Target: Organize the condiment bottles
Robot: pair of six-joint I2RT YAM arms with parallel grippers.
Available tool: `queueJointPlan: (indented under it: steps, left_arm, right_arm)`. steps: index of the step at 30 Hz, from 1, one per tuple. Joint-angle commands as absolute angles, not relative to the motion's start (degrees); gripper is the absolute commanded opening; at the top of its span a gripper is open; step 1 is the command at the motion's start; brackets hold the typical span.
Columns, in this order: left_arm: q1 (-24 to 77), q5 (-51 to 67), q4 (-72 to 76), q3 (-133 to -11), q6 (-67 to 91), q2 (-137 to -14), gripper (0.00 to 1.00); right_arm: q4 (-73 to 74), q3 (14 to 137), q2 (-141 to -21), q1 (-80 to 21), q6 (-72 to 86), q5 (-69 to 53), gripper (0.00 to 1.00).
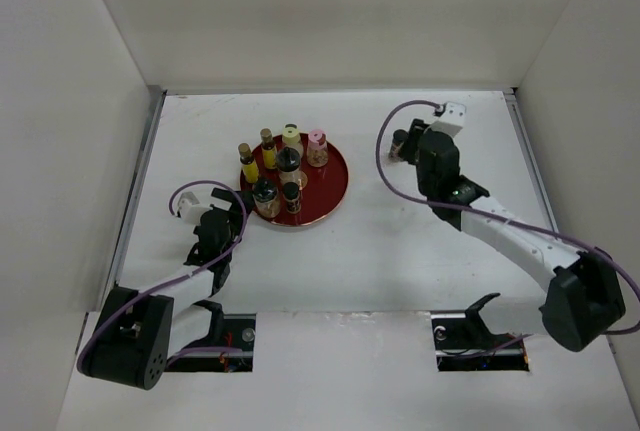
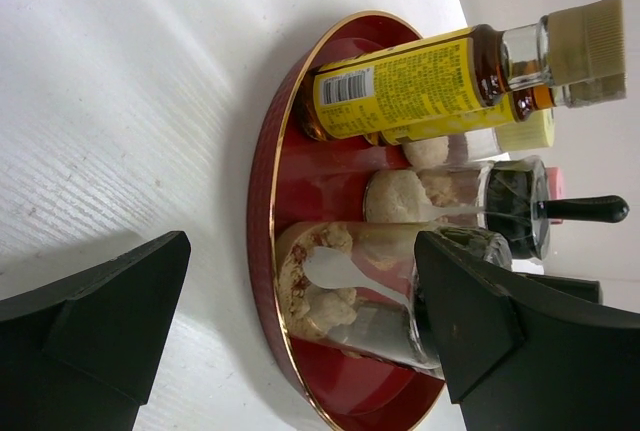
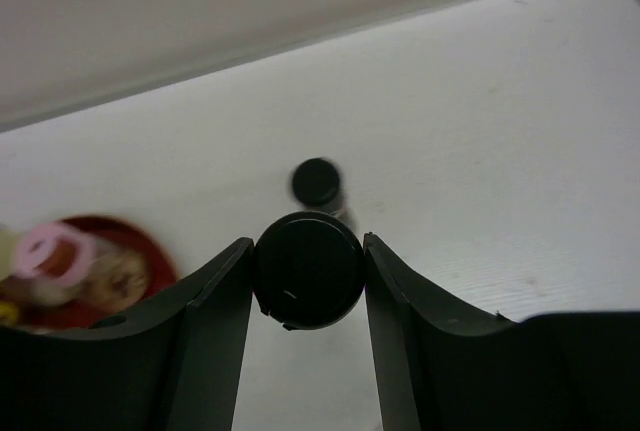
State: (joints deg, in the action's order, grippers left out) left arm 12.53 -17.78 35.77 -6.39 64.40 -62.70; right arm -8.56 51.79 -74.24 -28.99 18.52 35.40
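A round red tray (image 1: 330, 191) holds several condiment bottles: two slim yellow ones (image 1: 248, 163), a cream yellow-lidded one (image 1: 291, 138), a pink-lidded one (image 1: 317, 147) and dark black-capped ones (image 1: 265, 194). My left gripper (image 1: 235, 219) is open at the tray's near left rim. In the left wrist view its fingers (image 2: 100, 321) stand wide apart, with a black-capped glass jar (image 2: 350, 291) ahead of them. My right gripper (image 3: 308, 281) is shut on a black-capped bottle (image 3: 308, 269), right of the tray over the table (image 1: 400, 144). A second black-capped bottle (image 3: 317, 183) stands on the table just beyond it.
White walls enclose the table at the back (image 1: 330, 21) and on both sides. The table top (image 1: 400, 261) is white. The pink lid (image 3: 50, 251) and the tray rim (image 3: 150, 251) show at the left of the right wrist view.
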Motion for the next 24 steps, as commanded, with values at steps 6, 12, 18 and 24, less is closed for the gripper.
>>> queueJointPlan:
  steps: [6, 12, 18, 24]
  left_arm:
    - [13.4, -18.89, 38.41, -7.21, 63.72, -60.65, 1.0]
    - [13.05, -18.72, 38.23, -6.5, 63.63, -59.07, 1.0]
    - [13.4, -18.28, 37.88, -6.77, 63.9, -59.77, 1.0]
    - [13.58, -18.11, 38.06, -6.86, 63.9, -60.55, 1.0]
  right_arm:
    - [-16.0, 58.34, -85.14, -44.41, 21.45, 28.04, 0.37]
    - [-15.73, 67.84, -96.93, -49.69, 17.85, 29.0, 0.36]
    - [-14.77, 71.37, -104.14, -52.33, 17.14, 30.49, 0.37]
    - [-15.29, 71.54, -106.96, -53.22, 16.52, 32.25, 0.38]
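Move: The held black-capped bottle is bound for the free spot in the near right part of the red tray, roughly 25 cm to the right hand's left, 2 cm nearer the base and 17 cm below. In the tray, a small dark bottle stands about 6 cm left of that spot, the spoon jar about 6 cm left and 5 cm farther out, and the pink-capped bottle some 10 cm beyond it. The last bottle on the table is about 10 cm ahead of this hand, 1 cm left and 14 cm down. From the left hand, the free spot lies some 21 cm right, about level. The right hand, still gripping the black-capped bottle between its fingers, sweeps some 25 cm left from above the bare table to the red tray, easing back a couple of centimetres and turning about 30 degrees counter-clockwise as it goes. After a barely noticeable rise it sinks about 11 cm in all, the last of it almost straight down into the gap right of the small dark bottle and nearer than the pink-capped one, with the fingers tipping some 10 degrees farther down and keeping their hold. ##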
